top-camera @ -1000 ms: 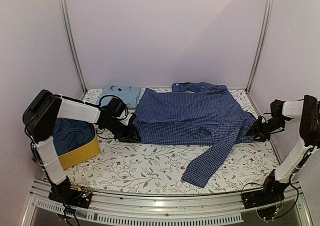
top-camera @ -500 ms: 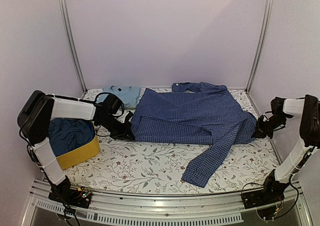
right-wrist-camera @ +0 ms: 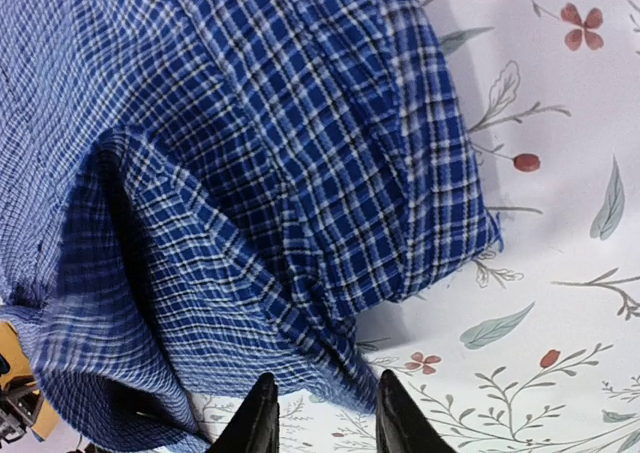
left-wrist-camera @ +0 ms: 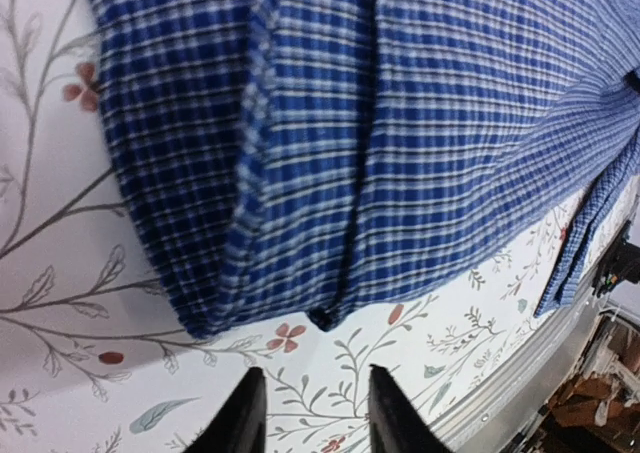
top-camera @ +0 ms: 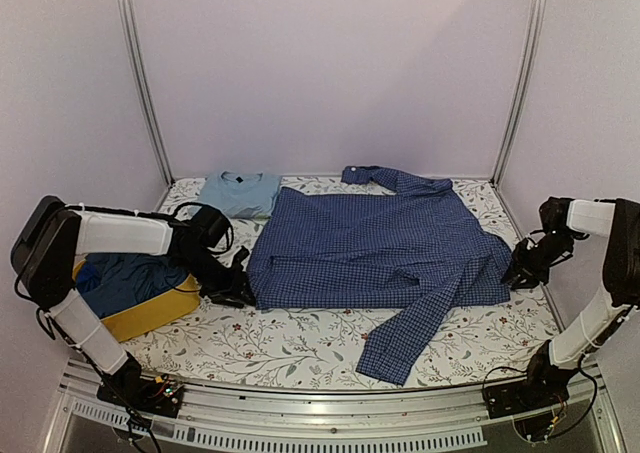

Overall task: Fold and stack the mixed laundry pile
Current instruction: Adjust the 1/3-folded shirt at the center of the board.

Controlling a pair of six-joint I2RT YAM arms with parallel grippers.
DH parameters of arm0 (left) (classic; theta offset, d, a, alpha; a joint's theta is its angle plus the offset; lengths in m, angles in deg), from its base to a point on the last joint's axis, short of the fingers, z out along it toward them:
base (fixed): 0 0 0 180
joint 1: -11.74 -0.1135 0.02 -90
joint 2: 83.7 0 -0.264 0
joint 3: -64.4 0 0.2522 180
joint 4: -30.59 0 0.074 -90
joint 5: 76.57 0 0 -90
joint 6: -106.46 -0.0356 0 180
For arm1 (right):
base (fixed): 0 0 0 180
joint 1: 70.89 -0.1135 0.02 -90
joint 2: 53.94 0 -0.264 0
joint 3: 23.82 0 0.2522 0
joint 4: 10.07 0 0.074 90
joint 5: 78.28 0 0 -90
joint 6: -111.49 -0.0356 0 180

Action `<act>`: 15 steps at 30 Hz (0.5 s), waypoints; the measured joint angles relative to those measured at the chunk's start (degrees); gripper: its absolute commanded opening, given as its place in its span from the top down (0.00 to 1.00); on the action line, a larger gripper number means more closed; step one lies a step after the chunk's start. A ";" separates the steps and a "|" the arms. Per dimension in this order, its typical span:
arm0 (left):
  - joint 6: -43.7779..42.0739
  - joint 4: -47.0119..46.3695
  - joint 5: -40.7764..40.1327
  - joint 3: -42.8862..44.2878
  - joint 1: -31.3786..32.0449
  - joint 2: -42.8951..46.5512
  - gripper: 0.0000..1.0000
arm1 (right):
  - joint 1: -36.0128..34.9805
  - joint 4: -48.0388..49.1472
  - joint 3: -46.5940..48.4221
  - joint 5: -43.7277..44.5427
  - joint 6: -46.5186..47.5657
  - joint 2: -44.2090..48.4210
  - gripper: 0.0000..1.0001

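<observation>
The navy-and-white checked shirt (top-camera: 370, 248) lies spread flat mid-table, one sleeve (top-camera: 405, 323) trailing toward the near edge. A light blue T-shirt (top-camera: 238, 191) lies folded at the back left. Darker blue clothes (top-camera: 125, 273) fill the basket. My left gripper (top-camera: 238, 291) rests low at the shirt's left hem. In the left wrist view it (left-wrist-camera: 310, 408) is open over bare cover, the hem (left-wrist-camera: 300, 303) just ahead. My right gripper (top-camera: 518, 273) sits at the shirt's right edge. In the right wrist view it (right-wrist-camera: 325, 413) is open, the bunched shirt edge (right-wrist-camera: 330, 303) reaching its fingertips.
A yellow fabric basket (top-camera: 165, 308) stands at the left, close beside my left arm. The floral table cover (top-camera: 290, 338) shows in front of the shirt. Metal frame posts (top-camera: 140, 73) rise at the back corners, and a rail (top-camera: 320, 413) runs along the near edge.
The checked shirt has slid left and toward the near edge and lies flatter. My left arm has drawn back leftward with it. Both grippers now stand open at the shirt's edges.
</observation>
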 measured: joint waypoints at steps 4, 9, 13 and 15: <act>0.48 1.79 -2.27 -0.11 -0.04 0.44 0.44 | 0.20 -0.61 0.02 -0.59 -0.98 -0.50 0.51; -2.67 1.18 -3.19 6.16 -0.31 2.08 0.43 | 0.20 -0.98 1.42 -2.14 -2.14 4.68 0.52; -6.01 -1.40 -2.69 15.23 -0.76 -2.29 0.40 | 0.22 1.38 4.24 -6.97 -2.16 6.82 0.48; -7.63 -3.28 -2.69 17.97 -0.96 -5.97 0.39 | 0.20 2.82 3.82 -11.04 -2.67 6.80 0.43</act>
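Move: Some 12 cm ahead of the left hand and 3 cm to its right is the left end of the shirt's fold line, just below its height. The shirt's near left corner is only about 2 cm ahead; the yellow bin stands 25 cm to the left, roughly level. For the right hand, the fold line's right end lies about 6 cm ahead and 4 cm left, the near right corner 2 cm back, the sleeve 25 cm left and 10 cm back. Forward and up off the near hem go both hands: the left reaches about 10 cm out and rises 7, drifting right over the shirt towards the fold line, fingers opening from a slit to over half. The right mostly rises, 6 to 7 cm, with 4 cm forward, opening likewise. Both wrists tip, swinging the fingertips forward 15 to 20 degrees. ##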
